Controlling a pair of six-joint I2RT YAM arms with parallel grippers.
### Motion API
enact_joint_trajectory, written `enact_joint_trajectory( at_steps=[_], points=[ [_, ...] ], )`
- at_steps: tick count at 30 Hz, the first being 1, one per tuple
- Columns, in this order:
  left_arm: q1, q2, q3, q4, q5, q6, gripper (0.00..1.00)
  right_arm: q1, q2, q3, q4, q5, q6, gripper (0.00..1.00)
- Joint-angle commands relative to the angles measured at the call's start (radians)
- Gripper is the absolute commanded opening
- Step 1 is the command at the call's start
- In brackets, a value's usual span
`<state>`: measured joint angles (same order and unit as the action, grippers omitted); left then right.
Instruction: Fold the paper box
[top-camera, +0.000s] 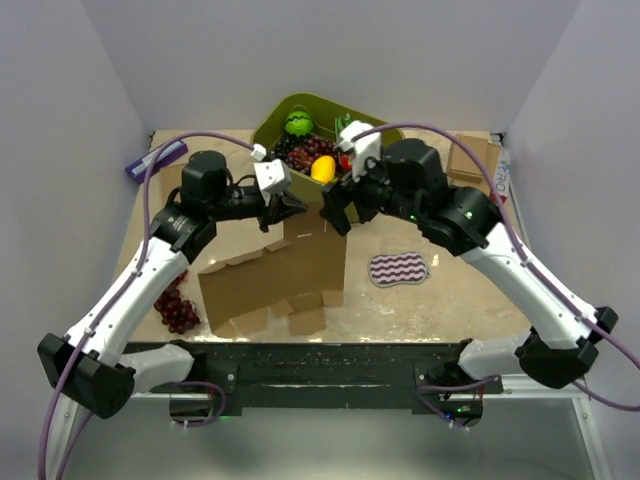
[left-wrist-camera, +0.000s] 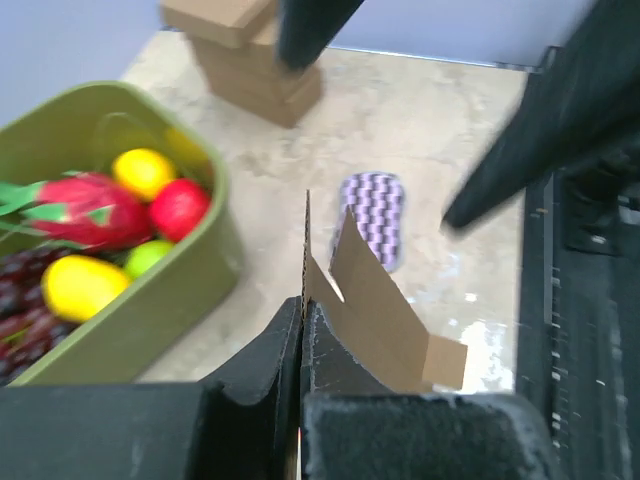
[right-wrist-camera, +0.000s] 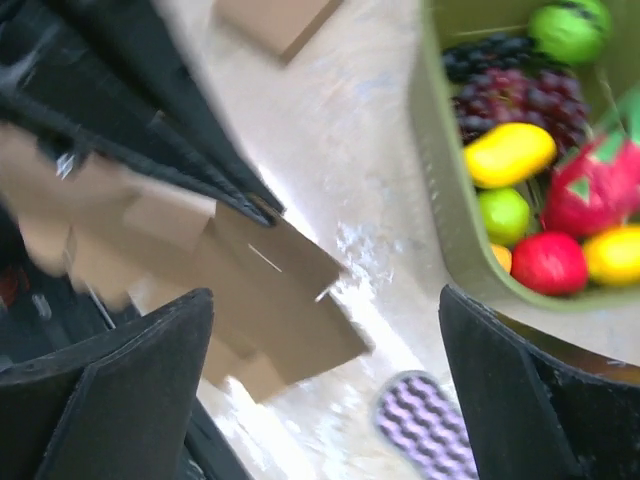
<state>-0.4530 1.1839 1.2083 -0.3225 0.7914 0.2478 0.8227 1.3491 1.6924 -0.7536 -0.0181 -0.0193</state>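
Observation:
The paper box (top-camera: 280, 280) is a flat brown die-cut sheet, raised at its far edge and sloping down toward the arm bases. My left gripper (top-camera: 291, 209) is shut on that far edge. In the left wrist view its fingertips (left-wrist-camera: 302, 312) pinch the thin cardboard, and a flap (left-wrist-camera: 375, 310) stands off to the right. My right gripper (top-camera: 334, 212) hangs just right of the left one, open and holding nothing. In the right wrist view its gripper (right-wrist-camera: 325, 335) spans wide over the sheet (right-wrist-camera: 275, 300) without touching it.
A green basket (top-camera: 268, 125) of toy fruit stands right behind both grippers. Loose grapes (top-camera: 176, 310) lie at the left. A purple wavy pad (top-camera: 398, 268) lies to the right of the sheet. Small brown boxes (top-camera: 470, 160) are stacked at the back right.

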Motion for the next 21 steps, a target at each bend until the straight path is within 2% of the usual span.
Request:
enact_joint_trajectory(
  at_steps=[1, 2, 3, 5, 6, 8, 10, 15, 17, 21],
  points=[
    [0.000, -0.105, -0.071, 0.285, -0.239, -0.114, 0.00, -0.072, -0.129, -0.118, 0.159, 0.233, 0.433, 0.99],
    [0.000, -0.137, -0.093, 0.319, -0.254, -0.128, 0.00, -0.076, -0.163, -0.169, 0.201, 0.218, 0.576, 0.99],
    [0.002, -0.150, -0.111, 0.395, -0.259, -0.143, 0.00, -0.079, -0.215, -0.224, 0.245, 0.199, 0.640, 0.99],
    [0.002, -0.181, -0.164, 0.437, -0.245, -0.153, 0.00, -0.080, -0.263, -0.383, 0.385, 0.147, 0.819, 0.99],
    [0.002, -0.188, -0.189, 0.463, -0.226, -0.154, 0.00, -0.085, -0.293, -0.472, 0.431, 0.130, 0.864, 0.99],
    [0.002, -0.205, -0.207, 0.470, -0.205, -0.147, 0.00, -0.086, -0.307, -0.528, 0.529, 0.098, 0.933, 0.99],
    [0.002, -0.219, -0.223, 0.464, -0.201, -0.147, 0.00, -0.088, -0.304, -0.551, 0.560, 0.109, 0.897, 0.99],
    [0.028, -0.230, -0.221, 0.462, -0.213, -0.226, 0.00, -0.089, -0.341, -0.687, 0.695, 0.147, 0.512, 0.99],
    [0.036, -0.231, -0.217, 0.464, -0.208, -0.240, 0.00, -0.089, -0.366, -0.726, 0.749, 0.090, 0.352, 0.99],
    [0.046, -0.231, -0.216, 0.476, -0.164, -0.291, 0.00, -0.089, -0.349, -0.746, 0.766, 0.076, 0.205, 0.99]
  ],
)
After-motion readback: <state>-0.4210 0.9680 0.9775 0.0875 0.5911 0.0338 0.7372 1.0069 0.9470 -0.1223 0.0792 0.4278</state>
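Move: I still pinch the paper box with my left hand, its middle about 9 cm back, 7 cm left and some 12 cm below those fingers. My right hand is empty and open; the box's right end with its flaps lies about 7 cm back, 2 cm left and 14 cm below it. From that right hand, the green bin stands roughly 30 cm ahead and 1 cm left, and the striped mat about 4 cm ahead and 16 cm right, both far below. I drop my open right hand about 7 cm beside the hanging box, after first swinging it some 5 cm right and slightly up, and roll it about 35 degrees with its left side rising before easing part of that back, closing in on the box's flapped right end. My left keeps its pinch, lifting the cardboard about 5 cm and drifting left, with a small counter-clockwise turn. ##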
